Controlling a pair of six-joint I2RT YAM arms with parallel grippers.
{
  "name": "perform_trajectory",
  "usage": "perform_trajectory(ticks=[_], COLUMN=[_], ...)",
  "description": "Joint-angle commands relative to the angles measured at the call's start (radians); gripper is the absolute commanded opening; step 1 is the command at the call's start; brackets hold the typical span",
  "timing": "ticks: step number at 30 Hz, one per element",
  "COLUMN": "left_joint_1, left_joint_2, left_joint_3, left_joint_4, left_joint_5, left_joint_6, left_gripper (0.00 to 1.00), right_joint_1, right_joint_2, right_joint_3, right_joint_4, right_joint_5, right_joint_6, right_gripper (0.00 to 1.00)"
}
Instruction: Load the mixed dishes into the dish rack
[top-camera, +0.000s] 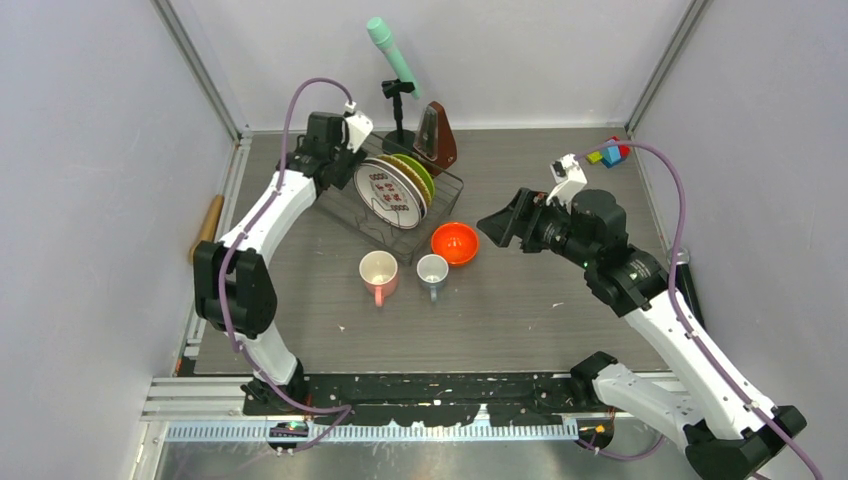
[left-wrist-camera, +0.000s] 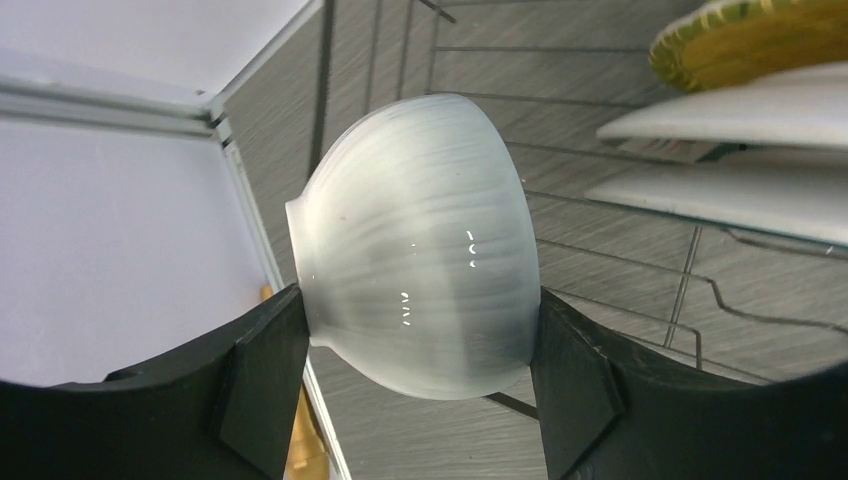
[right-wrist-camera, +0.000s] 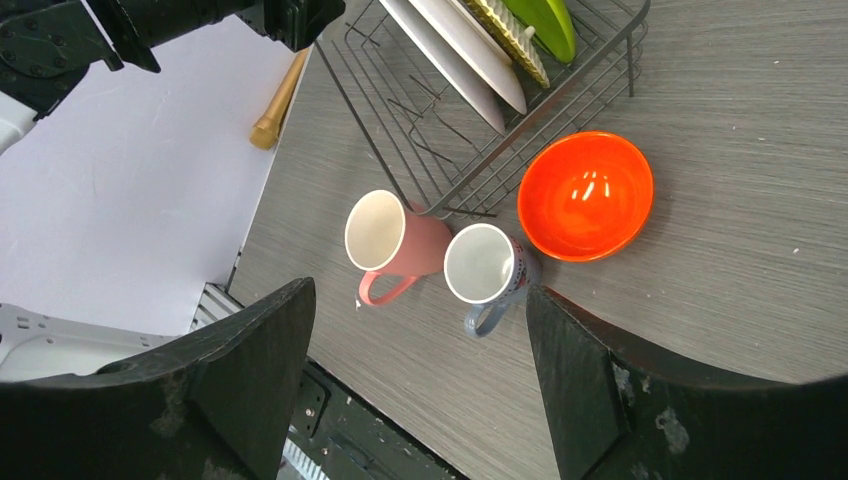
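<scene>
My left gripper (left-wrist-camera: 420, 345) is shut on the white bowl (left-wrist-camera: 415, 240), with a finger pressed to each side. It holds the bowl over the left end of the dish rack (left-wrist-camera: 610, 205). From above, the left gripper (top-camera: 338, 158) hides the bowl. In the dish rack (top-camera: 440, 205) stand the white red-patterned plate (top-camera: 388, 194), the tan plate and the lime-green plate (top-camera: 424, 176). On the table in front are the orange-red bowl (top-camera: 454, 243), pink mug (top-camera: 378, 274) and grey-blue mug (top-camera: 432, 270). My right gripper (top-camera: 503, 226) hangs open above the table, right of the orange-red bowl (right-wrist-camera: 585, 195), with nothing in it.
A green microphone on a stand (top-camera: 393, 55) and a brown wedge-shaped object (top-camera: 436, 140) stand behind the rack. Coloured blocks (top-camera: 608, 153) lie at the back right. A wooden stick (top-camera: 208, 226) lies off the table's left edge.
</scene>
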Motion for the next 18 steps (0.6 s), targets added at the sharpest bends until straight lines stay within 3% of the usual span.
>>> perform_trajectory(ticks=[1, 9, 15, 18], left_joint_1=[0.080, 0.115, 0.117, 0.116], left_joint_2=[-0.066, -0.053, -0.093, -0.110], left_joint_3=[-0.016, -0.085, -0.122, -0.125], left_joint_4=[0.208, 0.255, 0.318, 0.315], left_joint_5=[0.176, 0.250, 0.274, 0.282], left_joint_6=[0.131, 0.220, 0.187, 0.173], left_gripper=[0.00, 0.00, 0.00, 0.00], right_joint_1=[0.004, 0.004, 0.017, 0.088], right_joint_2=[0.025, 0.124, 0.328, 0.439], right_joint_3=[0.068, 0.092, 0.063, 0.121], right_joint_4=[0.010, -0.066, 0.045, 0.066], right_joint_5=[-0.015, 0.047, 0.173, 0.277], right_joint_6=[-0.021, 0.022, 0.254, 0.340], right_gripper=[0.83, 0.82, 0.84, 0.86])
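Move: My left hand already holds the white bowl over the rack's empty left end, whose middle is about 2 cm ahead and 15 cm below; the lettered plate stands 7 cm back, 12 cm right, 12 cm below. From my open right hand the orange bowl lies about 8 cm ahead, 6 cm left, 27 cm below; at similar depth are the grey mug, 2 cm ahead, 10 cm left, and pink mug, 1 ahead, 21 left. I ease the white bowl down about 3 cm towards the rack's empty end, with a small shift left and forward, turning my left wrist some 10 degrees clockwise and keeping the grip. My right hand creeps forward, then swoops down and forward towards the orange bowl, about 10 cm in all, fingers still open and tipping down nearly 20 degrees. ##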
